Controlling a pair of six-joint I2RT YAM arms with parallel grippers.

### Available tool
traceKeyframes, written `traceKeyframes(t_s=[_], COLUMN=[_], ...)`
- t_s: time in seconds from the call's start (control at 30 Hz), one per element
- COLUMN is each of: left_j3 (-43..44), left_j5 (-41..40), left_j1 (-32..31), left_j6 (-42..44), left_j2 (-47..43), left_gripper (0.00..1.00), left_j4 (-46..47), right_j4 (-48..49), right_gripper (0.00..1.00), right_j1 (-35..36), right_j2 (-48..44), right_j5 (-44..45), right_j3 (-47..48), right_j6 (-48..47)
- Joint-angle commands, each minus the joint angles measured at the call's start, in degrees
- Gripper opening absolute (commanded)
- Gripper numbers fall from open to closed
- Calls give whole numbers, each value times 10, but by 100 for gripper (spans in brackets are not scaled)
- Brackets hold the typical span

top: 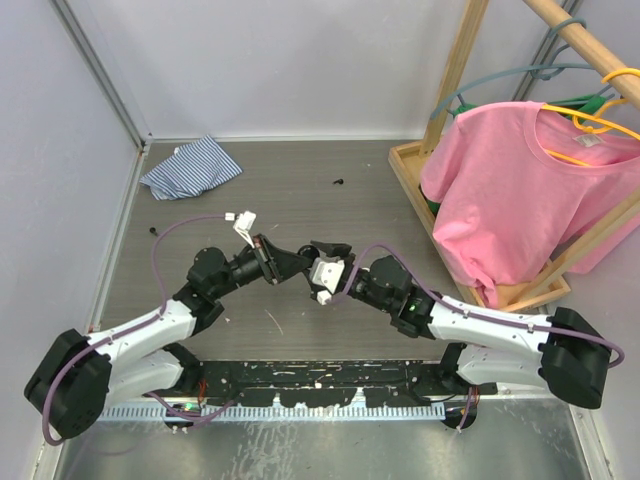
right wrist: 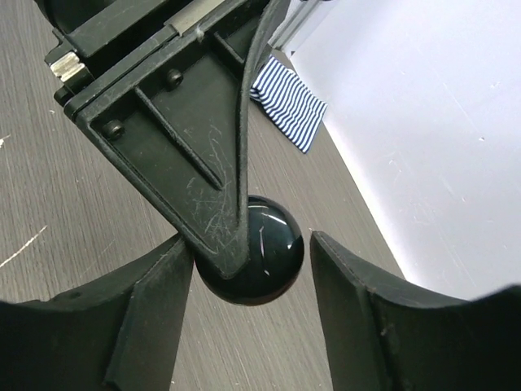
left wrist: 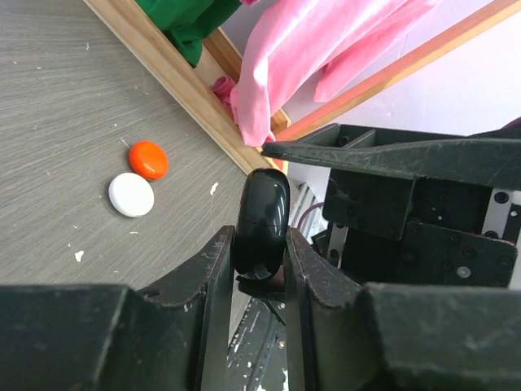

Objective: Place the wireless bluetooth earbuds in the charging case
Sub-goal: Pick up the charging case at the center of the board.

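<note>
A glossy black round charging case (left wrist: pixel 262 213) hangs above the table, pinched edge-on in my left gripper (left wrist: pixel 260 244), which is shut on it. My right gripper (right wrist: pixel 251 244) faces it from the other side, open. Its jaws straddle the same case (right wrist: pixel 275 244), and a small gap shows between the case and the right-hand finger (right wrist: pixel 350 301). In the top view both grippers meet over the table's middle, the left (top: pixel 288 262) and the right (top: pixel 312 264). I cannot make out any earbuds in these views.
An orange round case (left wrist: pixel 149 160) and a white round case (left wrist: pixel 131 195) lie on the table beside a wooden rack base (left wrist: pixel 175 77). The rack holds a pink shirt (top: pixel 520 180). A striped cloth (top: pixel 190 167) lies at the back left, with a small dark speck (top: pixel 340 181) mid-back.
</note>
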Motion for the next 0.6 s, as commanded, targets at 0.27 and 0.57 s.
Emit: traceKeyframes(t_s=[0.27, 0.57], left_j3=[-55, -81], left_j5=[-40, -28], left_j1=[-1, -2], left_j6=[215, 319], left_j2=[-47, -63], left_gripper=[10, 5], left_j4=[67, 137], right_j4=[-82, -229], right_gripper=[83, 87], right_j1=[2, -15], right_j2=[-92, -114], right_j5=[-17, -64], right_j3=[28, 106], right_j6=[37, 99])
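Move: Right at both hands sits the black charging case: in the left fingers, its middle some 2 cm to the right and 1 cm ahead of the left hand point, and between the right fingers at about the right hand point. On the board, 16 cm below the left hand, the orange case lies roughly 18 cm to its right and 6 cm ahead, the white case about 14 cm right and 4 cm ahead. Opening wide, the right fingers come free of the charging case and that hand backs off, up nearly 3 cm while drawing back and to the right about 2 cm each. The left hand keeps its pinch on the case, carries it down and to the left, about 3 cm down, and rolls some 25 degrees about its fingers, clockwise seen from behind the hand. ##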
